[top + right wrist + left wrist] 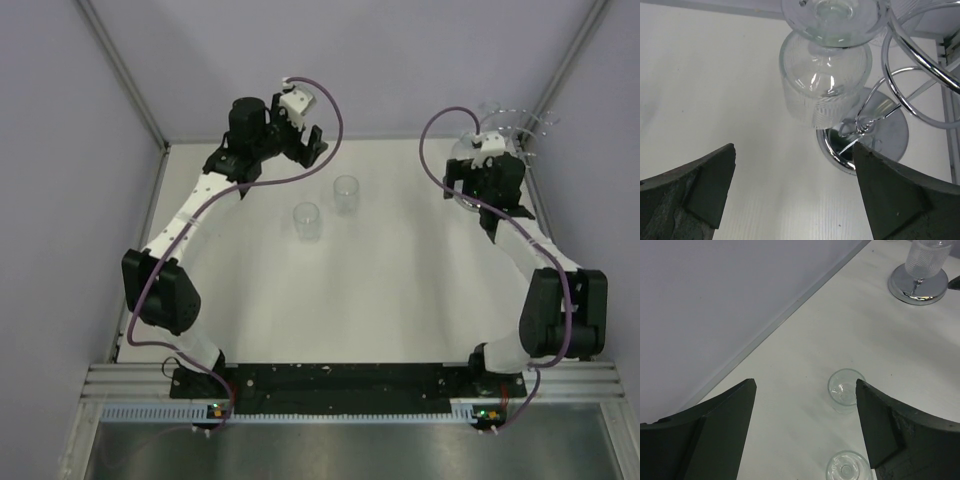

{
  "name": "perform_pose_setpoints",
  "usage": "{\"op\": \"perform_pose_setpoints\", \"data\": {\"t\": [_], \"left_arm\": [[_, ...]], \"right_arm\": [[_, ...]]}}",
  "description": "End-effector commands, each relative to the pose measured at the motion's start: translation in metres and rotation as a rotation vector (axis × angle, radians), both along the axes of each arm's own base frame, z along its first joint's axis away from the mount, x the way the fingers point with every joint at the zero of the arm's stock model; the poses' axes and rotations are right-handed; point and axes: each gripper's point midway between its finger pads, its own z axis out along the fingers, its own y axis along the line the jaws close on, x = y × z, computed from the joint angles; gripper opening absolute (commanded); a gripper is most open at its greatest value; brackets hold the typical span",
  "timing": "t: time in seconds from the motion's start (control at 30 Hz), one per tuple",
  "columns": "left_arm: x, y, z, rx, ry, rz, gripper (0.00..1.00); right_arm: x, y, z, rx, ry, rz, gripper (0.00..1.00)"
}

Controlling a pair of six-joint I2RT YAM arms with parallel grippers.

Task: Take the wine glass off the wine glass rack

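Note:
A ribbed clear wine glass [824,87] hangs upside down by its foot [832,17] from a looped arm of the silver wine glass rack [912,75]. The rack's round shiny base [892,137] sits below it. My right gripper [794,147] is open, just short of the glass and below its bowl, holding nothing. In the top view the rack [515,120] stands at the far right corner with the right gripper [487,152] against it. My left gripper [805,385] is open and empty, raised near the back middle of the table.
Two clear glasses [346,193] [307,221] stand upright mid-table; the left wrist view shows them [845,390] [847,467] below its right finger. Grey walls close in the table's left, back and right sides.

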Motion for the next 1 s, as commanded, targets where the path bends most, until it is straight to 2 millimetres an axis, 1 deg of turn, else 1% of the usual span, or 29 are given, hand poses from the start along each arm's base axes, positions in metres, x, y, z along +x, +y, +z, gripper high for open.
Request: {"op": "perform_pose_setpoints", "data": {"t": [0.0, 0.1, 0.13, 0.2, 0.37, 0.5, 0.53, 0.6, 0.67, 0.77, 0.8, 0.87, 0.97], "left_arm": [[-0.003, -0.008, 0.032, -0.044, -0.081, -0.022, 0.86], [-0.004, -0.010, 0.032, -0.038, -0.079, -0.028, 0.85], [-0.005, -0.010, 0.034, -0.039, -0.082, -0.028, 0.85], [-0.005, -0.012, 0.033, -0.036, -0.081, -0.031, 0.85], [-0.005, -0.015, 0.031, -0.022, -0.074, -0.035, 0.85], [-0.005, -0.018, 0.028, -0.008, -0.071, -0.042, 0.85], [-0.006, -0.018, 0.027, -0.006, -0.068, -0.042, 0.85], [-0.006, -0.020, 0.027, 0.000, -0.069, -0.046, 0.85], [-0.007, -0.022, 0.027, 0.006, -0.072, -0.046, 0.84], [-0.009, -0.024, 0.026, 0.015, -0.073, -0.051, 0.84], [-0.010, -0.025, 0.027, 0.018, -0.075, -0.052, 0.84], [-0.012, -0.027, 0.025, 0.023, -0.072, -0.054, 0.84], [-0.014, -0.030, 0.024, 0.030, -0.075, -0.062, 0.84]], "right_arm": [[0.033, 0.001, 0.028, -0.046, -0.176, -0.068, 0.99], [0.044, 0.002, 0.021, -0.041, -0.164, -0.087, 0.99], [0.046, -0.003, 0.020, -0.043, -0.163, -0.115, 0.99], [0.050, -0.002, 0.017, -0.031, -0.163, -0.122, 0.99], [0.062, -0.002, 0.017, -0.008, -0.196, -0.143, 0.98], [0.070, 0.001, 0.021, 0.019, -0.245, -0.133, 0.97], [0.072, 0.002, 0.021, 0.021, -0.251, -0.131, 0.95], [0.077, 0.000, 0.022, 0.030, -0.261, -0.144, 0.89], [0.080, -0.002, 0.022, 0.031, -0.269, -0.157, 0.80], [0.082, -0.002, 0.020, 0.027, -0.271, -0.164, 0.71], [0.082, -0.003, 0.019, 0.025, -0.270, -0.165, 0.66], [0.082, -0.003, 0.018, 0.019, -0.270, -0.162, 0.53], [0.080, 0.001, 0.015, 0.012, -0.269, -0.131, 0.32]]}}
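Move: The wine glass I want hangs upside down in the rack's ring, about 8 cm ahead of my open right hand, 1 cm to its right and level with it. The rack's round base lies roughly 9 cm ahead, 6 cm right and 17 cm below. A second hanging glass is some 9 cm beyond the first and 5 cm farther right. From my left hand the wanted glass is about 6 cm ahead, 37 cm right and 15 cm lower. I reach my right hand forward about 7 cm to the hanging wine glass, dipping some 3 cm on the way and coming halfway back up, while the fingers tilt up and swing clockwise, each by about 10 degrees. Only once I'm nearly there do I close the fingers, from wide open to half, pinching the bowl from both sides near its downward rim. Meanwhile my empty left hand drifts about 3 cm, mostly to the right. ##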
